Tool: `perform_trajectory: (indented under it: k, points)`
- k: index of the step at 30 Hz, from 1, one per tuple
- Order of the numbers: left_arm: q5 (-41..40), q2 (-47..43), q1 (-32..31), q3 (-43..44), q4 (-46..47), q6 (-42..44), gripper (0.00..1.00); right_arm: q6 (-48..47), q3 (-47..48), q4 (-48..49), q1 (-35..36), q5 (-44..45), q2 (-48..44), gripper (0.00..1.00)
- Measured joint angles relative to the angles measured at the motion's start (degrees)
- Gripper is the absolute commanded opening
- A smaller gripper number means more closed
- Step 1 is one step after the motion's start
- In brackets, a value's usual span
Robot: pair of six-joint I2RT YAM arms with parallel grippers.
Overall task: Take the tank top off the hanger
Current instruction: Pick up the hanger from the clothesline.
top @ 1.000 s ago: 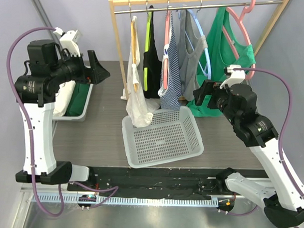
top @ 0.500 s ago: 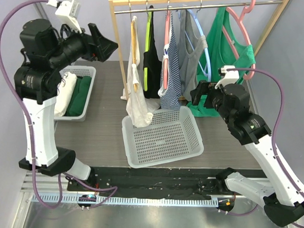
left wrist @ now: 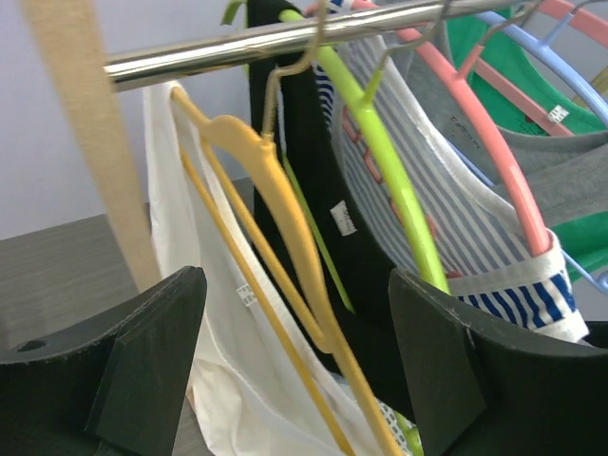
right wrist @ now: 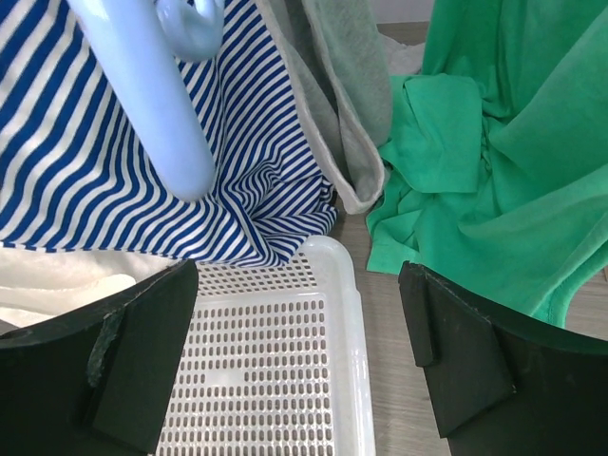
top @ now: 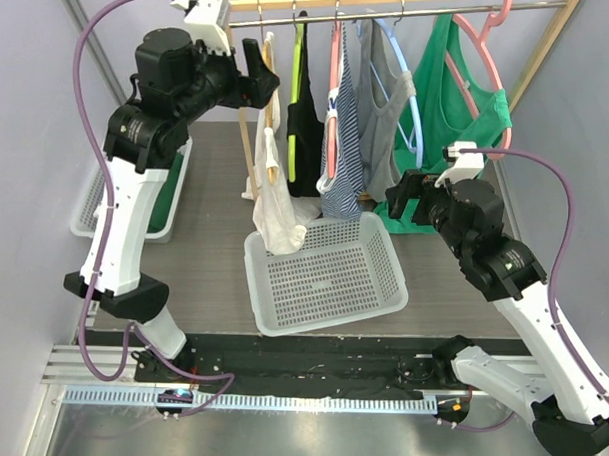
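Note:
A white tank top (top: 270,202) hangs on a yellow hanger (top: 271,137) at the left end of the metal rail (top: 392,11); its hem droops into the white basket (top: 328,274). My left gripper (top: 258,71) is up at the rail, open, right by that hanger. In the left wrist view the yellow hanger (left wrist: 256,180) and the white tank top (left wrist: 204,313) show between the spread fingers of my left gripper (left wrist: 296,285), not touched. My right gripper (top: 401,196) hovers open over the basket's far right corner. Nothing is between the fingers of my right gripper (right wrist: 296,271).
Further along the rail hang a black top (top: 306,118) on a lime hanger, a striped top (top: 340,139) on a pink hanger, a grey top (top: 379,101) on a blue hanger and a green top (top: 459,93). A bin (top: 85,205) of clothes stands at the left.
My left arm has swung up and right, from over the left bin to the rail's left end by the yellow hanger. The right arm has hardly moved.

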Motion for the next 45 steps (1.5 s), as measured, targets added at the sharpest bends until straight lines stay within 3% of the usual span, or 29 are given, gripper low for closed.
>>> perform_trajectory:
  k: [13, 16, 17, 18, 20, 25, 29, 35, 45]
  points:
    - [-8.1, 0.1, -4.1, -0.1, 2.7, 3.9, 0.79, 0.7, -2.4, -0.1, 0.0, 0.0, -1.1, 0.90]
    - [-10.6, 0.5, -4.9, -0.4, 3.0, 5.3, 0.68, 0.7, -2.4, -0.1, 0.0, 0.0, -1.8, 0.88]
    - [-11.3, 0.7, -5.2, -0.5, 3.2, 5.8, 0.59, 0.7, -2.4, -0.1, 0.0, 0.0, -2.1, 0.88]
    - [-12.0, 0.9, -5.5, -0.7, 3.3, 6.3, 0.55, 0.7, -2.4, -0.1, 0.0, 0.0, -2.3, 0.87]
    - [-13.0, 1.1, -5.7, -1.4, 3.6, 7.0, 0.48, 0.8, -2.4, -0.1, 0.0, 0.0, -2.7, 0.87]
    - [-15.2, 1.4, -5.9, -3.6, 4.3, 8.5, 0.42, 0.9, -2.4, -0.4, 0.0, 0.0, -2.8, 0.86]
    - [-16.8, 1.4, -5.9, -4.6, 4.7, 9.5, 0.21, 0.9, -2.3, -0.8, 0.0, 0.0, -2.8, 0.83]
    - [-19.5, 1.4, -5.9, -6.1, 6.2, 11.2, 0.01, 1.3, -1.4, -1.0, 0.0, -0.1, -2.8, 0.80]
    - [-20.6, 1.4, -5.9, -6.2, 6.7, 12.7, 0.00, 2.1, -1.4, -1.0, 0.0, -0.5, -2.7, 0.69]
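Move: The near arm of the wooden hanger, just below its neck, lies between and a little beyond the left hand's open fingers, about 4 cm ahead and 3 cm below, neither left nor right. The clothesline bar runs some 8 cm ahead and 5 cm above, straight ahead at the hook; the green hanger hangs about 4 cm ahead, 6 cm to the right and 4 cm below. From the right hand the wooden hanger is roughly 13 cm ahead, 28 cm left and 14 cm above. After a slight shift of about 1 cm to the right and up, the left hand eases forward and down around the wooden hanger's near arm, roughly 4 cm forward and 3 cm lower, drifting a little back to the left. On the way it turns some 15 degrees counter-clockwise and rolls its left side up about as much, while the wide-open fingers close nearly shut and pinch the hanger just below its neck, under the bar. ##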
